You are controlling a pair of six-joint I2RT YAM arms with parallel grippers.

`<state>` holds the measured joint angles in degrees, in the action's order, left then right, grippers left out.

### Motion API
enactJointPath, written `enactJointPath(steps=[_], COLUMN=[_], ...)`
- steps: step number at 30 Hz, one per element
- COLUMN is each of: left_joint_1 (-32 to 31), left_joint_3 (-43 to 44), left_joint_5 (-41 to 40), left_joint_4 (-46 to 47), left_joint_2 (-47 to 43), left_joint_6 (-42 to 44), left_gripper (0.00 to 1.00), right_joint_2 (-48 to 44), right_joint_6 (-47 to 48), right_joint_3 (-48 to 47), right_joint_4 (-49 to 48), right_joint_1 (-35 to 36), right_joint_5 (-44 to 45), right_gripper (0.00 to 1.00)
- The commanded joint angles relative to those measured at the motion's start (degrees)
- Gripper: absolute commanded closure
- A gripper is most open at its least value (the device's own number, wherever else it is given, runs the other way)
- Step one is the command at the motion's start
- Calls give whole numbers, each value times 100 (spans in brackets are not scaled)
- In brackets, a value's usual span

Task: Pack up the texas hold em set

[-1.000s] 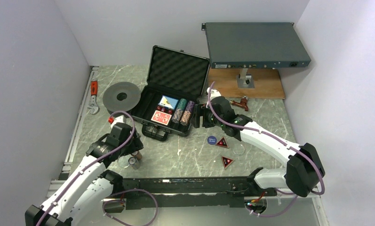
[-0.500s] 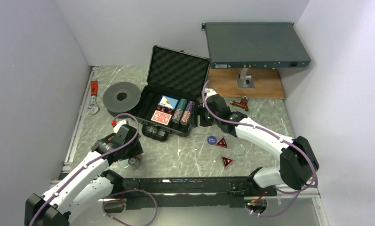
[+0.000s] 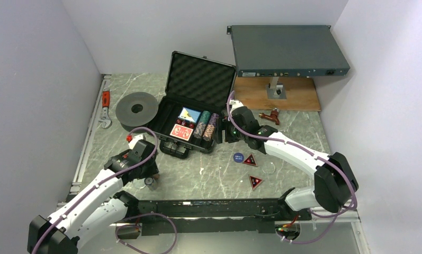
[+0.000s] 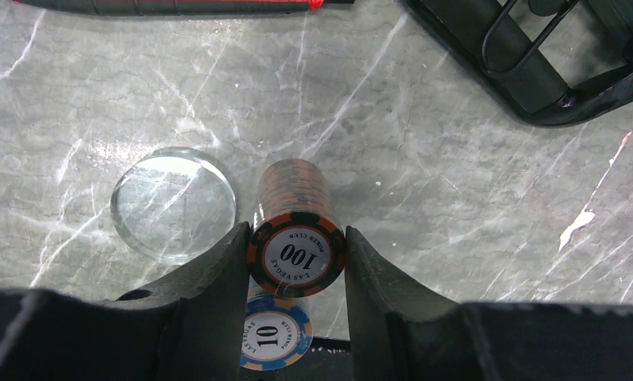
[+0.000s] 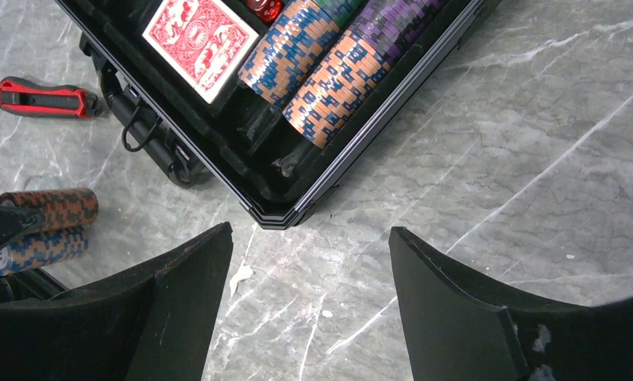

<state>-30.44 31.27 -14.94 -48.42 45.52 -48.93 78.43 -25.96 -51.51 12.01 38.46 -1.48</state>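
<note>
The black briefcase (image 3: 172, 145) lies open with its foam lid (image 3: 200, 79) raised. In it are a red deck (image 3: 181, 132), a blue deck (image 3: 189, 115) and striped chip stacks (image 3: 206, 125). My left gripper (image 4: 296, 231) is shut on an orange-black chip stack (image 4: 297, 238) lying on the table, one finger on each side. A blue chip stack (image 4: 275, 337) lies just in front of it. My right gripper (image 5: 309, 230) hangs open and empty above the table by the case's right front corner (image 5: 285, 214). Two triangular markers (image 3: 250, 160) (image 3: 256, 182) and the blue button (image 3: 238, 156) lie on the table.
A clear disc (image 4: 174, 205) lies left of the held stack, and another (image 3: 270, 168) near the markers. A grey rack box (image 3: 288, 50) on a wooden board (image 3: 277, 95) stands at the back right. A dark spool (image 3: 137, 109) and a red-handled wrench (image 3: 106, 108) lie at the left.
My left gripper's jaws have closed in on the orange-black chip stack. The right arm drew a little closer to the case a second ago and has since held nearly still.
</note>
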Motion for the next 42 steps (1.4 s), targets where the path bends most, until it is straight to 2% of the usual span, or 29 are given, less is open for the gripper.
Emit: enactJointPath(steps=[1, 4, 10, 15, 16, 19, 25, 34, 42], left_joint_1=[-15, -14, -10, -13, -8, -15, -10, -12, -15], left_joint_3=[265, 425, 754, 915, 929, 956, 901, 806, 648], left_joint_5=[-170, -251, -310, 48, 138, 406, 1070, 2059, 2802], left_joint_4=[227, 196, 281, 657, 745, 1002, 1846, 3255, 4585], left_joint_2=[-89, -70, -297, -692, -762, -996, -1509, -1561, -1203], left_joint_6=[151, 286, 749, 1389, 1518, 1870, 2438, 2806, 2705], left_gripper=[86, 100, 100, 100, 100, 100, 100, 100, 100], right_joint_2=[-179, -272, -389, -502, -538, -720, -1088, -1114, -1151], right_joint_6=[99, 82, 51, -78, -131, -427, -1052, -2962, -4483], right_joint_3=[-139, -102, -96, -129, -127, -70, -96, 51, 587], right_joint_4=[15, 29, 55, 25, -10, -181, -321, -714, -1874], right_joint_1=[28, 30, 30, 30, 30, 30, 27, 30, 30], right_joint_5=[130, 288, 331, 296, 264, 219, 478, 189, -413], right_gripper=[24, 24, 24, 24, 22, 2, 0, 0, 0])
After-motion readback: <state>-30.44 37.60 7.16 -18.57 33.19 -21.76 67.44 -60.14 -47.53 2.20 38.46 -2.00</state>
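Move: The orange 100 stack, still standing on the table, is already between the left fingers; the case's tray lies about 20 cm ahead and 12 cm right of that hand. Beside the stack stand the blue-edged 10 stack, 4 cm back and 1 cm left of the left hand, and a glass coaster about 6 cm left. From the open right hand the orange stack is some 24 cm left, 12 cm back and 9 cm below; the loaded chip rows are 5 cm left and 8 cm ahead. The orange stack leaves the table in the left fingers' unchanged grip: lifted about 17 cm, then also carried right and a little forward, towards the case and the right gripper, while the wrist tips up some 40 degrees and swings clockwise. The right hand rises about 9 cm over the case's right side, spreads its fingers fully and rolls its left side up some 30 degrees, touching nothing. ##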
